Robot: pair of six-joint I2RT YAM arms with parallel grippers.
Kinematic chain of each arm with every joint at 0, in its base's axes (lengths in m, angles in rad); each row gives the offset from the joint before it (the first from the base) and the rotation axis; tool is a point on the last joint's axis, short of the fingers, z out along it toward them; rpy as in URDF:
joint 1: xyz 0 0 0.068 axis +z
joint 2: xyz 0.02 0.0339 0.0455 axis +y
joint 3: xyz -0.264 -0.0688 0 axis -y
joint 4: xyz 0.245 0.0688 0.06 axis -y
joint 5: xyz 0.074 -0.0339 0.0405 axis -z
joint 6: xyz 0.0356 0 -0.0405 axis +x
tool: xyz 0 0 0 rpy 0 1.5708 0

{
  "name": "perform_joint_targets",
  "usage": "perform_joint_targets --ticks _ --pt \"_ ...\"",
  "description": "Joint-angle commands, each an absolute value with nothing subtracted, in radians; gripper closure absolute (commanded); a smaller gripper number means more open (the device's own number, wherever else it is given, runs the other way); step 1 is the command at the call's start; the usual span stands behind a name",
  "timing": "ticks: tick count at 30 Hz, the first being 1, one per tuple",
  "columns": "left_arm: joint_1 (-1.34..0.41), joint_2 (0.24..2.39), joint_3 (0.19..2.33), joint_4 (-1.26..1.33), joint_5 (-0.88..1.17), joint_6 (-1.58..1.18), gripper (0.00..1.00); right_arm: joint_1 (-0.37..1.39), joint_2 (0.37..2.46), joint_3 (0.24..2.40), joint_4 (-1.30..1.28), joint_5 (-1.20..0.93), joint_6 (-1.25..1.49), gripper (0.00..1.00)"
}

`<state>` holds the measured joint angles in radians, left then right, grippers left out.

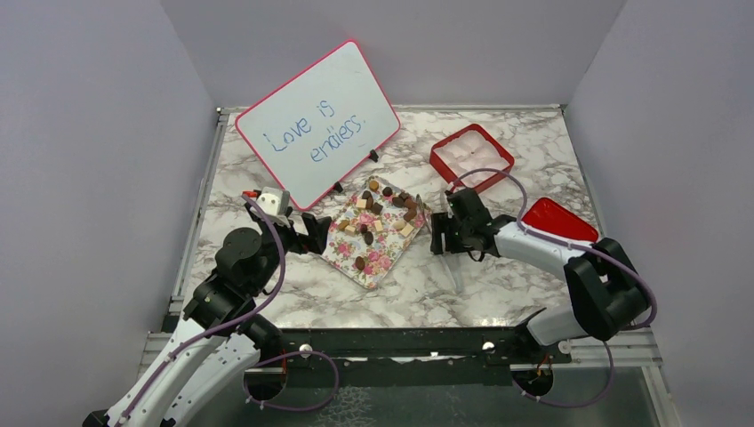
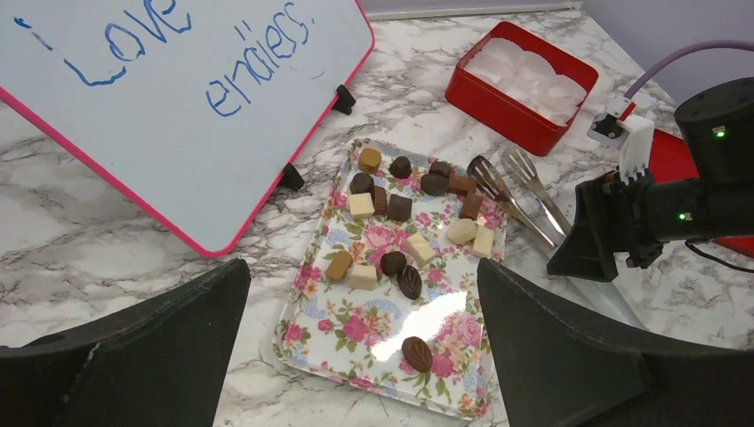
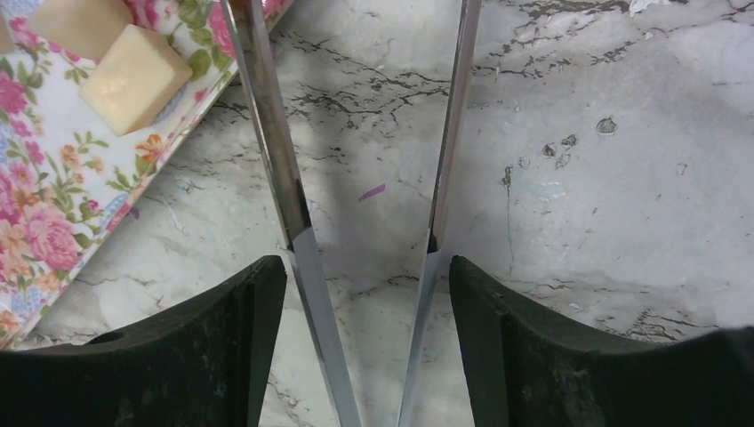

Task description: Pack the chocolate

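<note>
The chocolate (image 1: pixel 382 213) lies as several dark, brown and cream pieces (image 2: pixel 396 209) on a floral tray (image 2: pixel 356 329), mostly at its far end. My left gripper (image 2: pixel 363 263) hangs open high beside the tray with nothing between its fingers; from above it is at the tray's left edge (image 1: pixel 316 233). My right gripper (image 3: pixel 366 262) sits low on the marble just right of the tray, open, its fingers straddling both arms of metal tongs (image 3: pixel 276 160) with slim gaps. The tongs' scalloped tips (image 2: pixel 525 191) rest at the tray's right edge. Two cream pieces (image 3: pixel 133 76) show beside them.
A red square box (image 1: pixel 442 165) with white cups inside stands at the back right, its rim (image 2: pixel 507 120) beyond the tongs. Its red lid (image 1: pixel 558 221) lies behind the right arm. A propped whiteboard (image 1: pixel 316 120) reading "Love is endless" stands close behind the tray.
</note>
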<state>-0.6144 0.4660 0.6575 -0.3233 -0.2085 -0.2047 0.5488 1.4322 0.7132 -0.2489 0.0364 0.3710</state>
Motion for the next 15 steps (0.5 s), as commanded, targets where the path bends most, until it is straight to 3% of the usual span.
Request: perform_joint_targets --ticks 1,7,15 --pt "-0.609 0.466 0.649 -0.31 -0.207 -0.199 0.01 0.556 1.487 0.716 -0.219 0.07 0.39 0.29" --pt "-0.61 0.459 0.65 -0.316 -0.212 -0.197 0.01 0.56 1.512 0.739 -0.246 0.095 0.393 0.35" --pt "-0.61 0.456 0.648 -0.317 -0.198 -0.209 0.01 0.563 1.406 0.787 -0.373 0.182 0.357 0.5"
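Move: The tongs lie right under the right hand, one arm inside each finger, their middle about 2 cm back, 1 cm to the right and 1 cm lower. Level with the tongs in height, the nearest cream chocolate sits roughly 7 cm to that hand's left and 2 cm ahead, and the flowered tray's middle is some 14 cm left and 1 cm ahead; the red box stands about 16 cm ahead and 6 cm right. From the idle left hand the tongs are around 24 cm right, 2 cm ahead and 25 cm below. The right hand, fingers already pointing steeply down and straddling the tongs, settles roughly 1 cm lower and 1 cm forward, then eases about half a centimetre to its right at the end. All the while its fingers close from about three-quarters open to about half, so that the tips come up against the outsides of both tong arms near where the metal meets the pale handle, and squeeze them inward. ##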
